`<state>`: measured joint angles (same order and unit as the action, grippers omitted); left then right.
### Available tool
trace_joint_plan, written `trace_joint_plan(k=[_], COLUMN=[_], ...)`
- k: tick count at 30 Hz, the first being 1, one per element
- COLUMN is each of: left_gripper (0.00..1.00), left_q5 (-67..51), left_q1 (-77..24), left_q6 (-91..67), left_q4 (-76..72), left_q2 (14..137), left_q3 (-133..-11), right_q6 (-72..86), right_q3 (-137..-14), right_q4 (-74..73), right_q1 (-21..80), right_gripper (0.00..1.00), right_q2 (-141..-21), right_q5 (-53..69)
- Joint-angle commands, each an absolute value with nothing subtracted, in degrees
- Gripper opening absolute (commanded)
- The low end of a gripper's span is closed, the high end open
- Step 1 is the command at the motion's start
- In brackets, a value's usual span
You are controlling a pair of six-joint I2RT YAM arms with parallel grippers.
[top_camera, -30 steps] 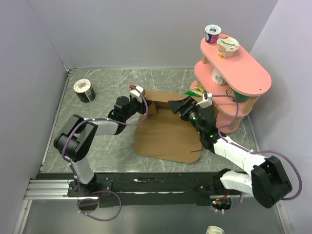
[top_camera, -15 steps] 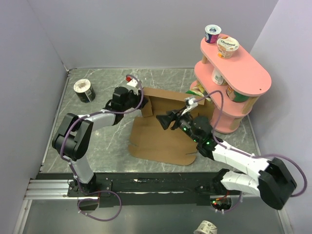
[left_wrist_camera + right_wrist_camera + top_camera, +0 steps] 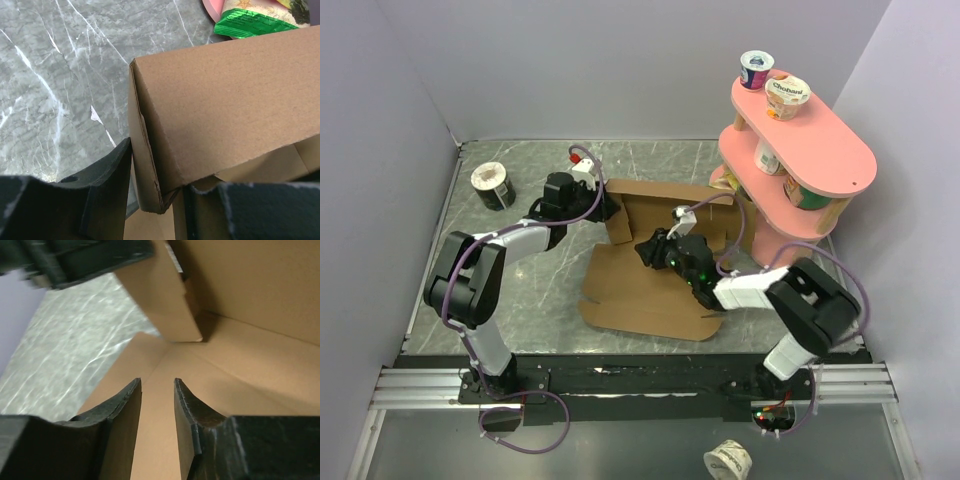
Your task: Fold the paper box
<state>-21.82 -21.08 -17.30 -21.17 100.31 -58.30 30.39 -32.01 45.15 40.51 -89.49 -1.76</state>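
The paper box (image 3: 640, 290) is a brown corrugated sheet lying on the marble table, with its rear wall (image 3: 670, 205) raised upright. My left gripper (image 3: 610, 207) is at the wall's left corner. In the left wrist view the left gripper (image 3: 156, 175) is shut on that folded corner (image 3: 150, 165), one finger on each side of it. My right gripper (image 3: 645, 250) hangs low over the box's floor panel (image 3: 225, 370) near the inner left corner. In the right wrist view the right gripper (image 3: 157, 382) is open by a narrow gap with nothing in it.
A pink three-tier shelf (image 3: 800, 150) stands at the back right, close to the box, with yoghurt cups (image 3: 756, 70) on top. A green packet (image 3: 255, 22) lies on its lowest tier. A round tub (image 3: 493, 185) sits at the back left. Grey walls enclose the table.
My right gripper has swung left and down into the box, and its jaws have narrowed from wide open. The left gripper barely moved, holding the corner, and the rear wall now stands more upright.
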Motion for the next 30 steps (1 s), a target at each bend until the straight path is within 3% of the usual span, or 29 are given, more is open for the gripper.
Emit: trace_joint_plan(k=[1, 18, 30], left_gripper=[0.33, 0.33, 0.33], left_q5=[-23.4, -24.1, -25.5], left_q1=[-21.3, -21.5, -23.3], left_q6=[-19.0, -20.7, -22.8], left_q4=[-20.2, -23.5, -25.8], left_q2=[98.1, 96.9, 95.5], left_q3=[-58.1, -55.3, -53.4], right_q6=[31.7, 31.2, 44.7], right_q3=[-36.7, -48.5, -59.0], right_q4=[53.4, 58.2, 35.4], right_q1=[41.2, 42.2, 42.0], right_gripper=[0.38, 0.37, 0.37], right_q2=[-95.5, -113.3, -115.7], right_q5=[-7.2, -12.7, -15.6])
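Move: Inside the half-raised box, the left corner flap lies about 8 cm ahead of the right hand, some 6 cm to its left and 2 cm lower. The top edge of the raised back wall is roughly 15 cm ahead of that hand, 6 cm to its right and slightly higher; the left gripper is about 12 cm ahead and 8 cm left of it. From the left hand, already pinching the corner, the flap's middle is about 4 cm back, 2 cm right and 4 cm lower. Driving forward over the box floor, the right hand goes about 9 cm ahead and 5 cm left, sinking some 3 cm, to bring its nearly shut fingertips up to the lower edge of the left corner flap, where they seem to make contact. Its wrist turns clockwise about 15 degrees. The left hand keeps its pinch on the corner and, late on, shifts 1 to 2 cm left. ##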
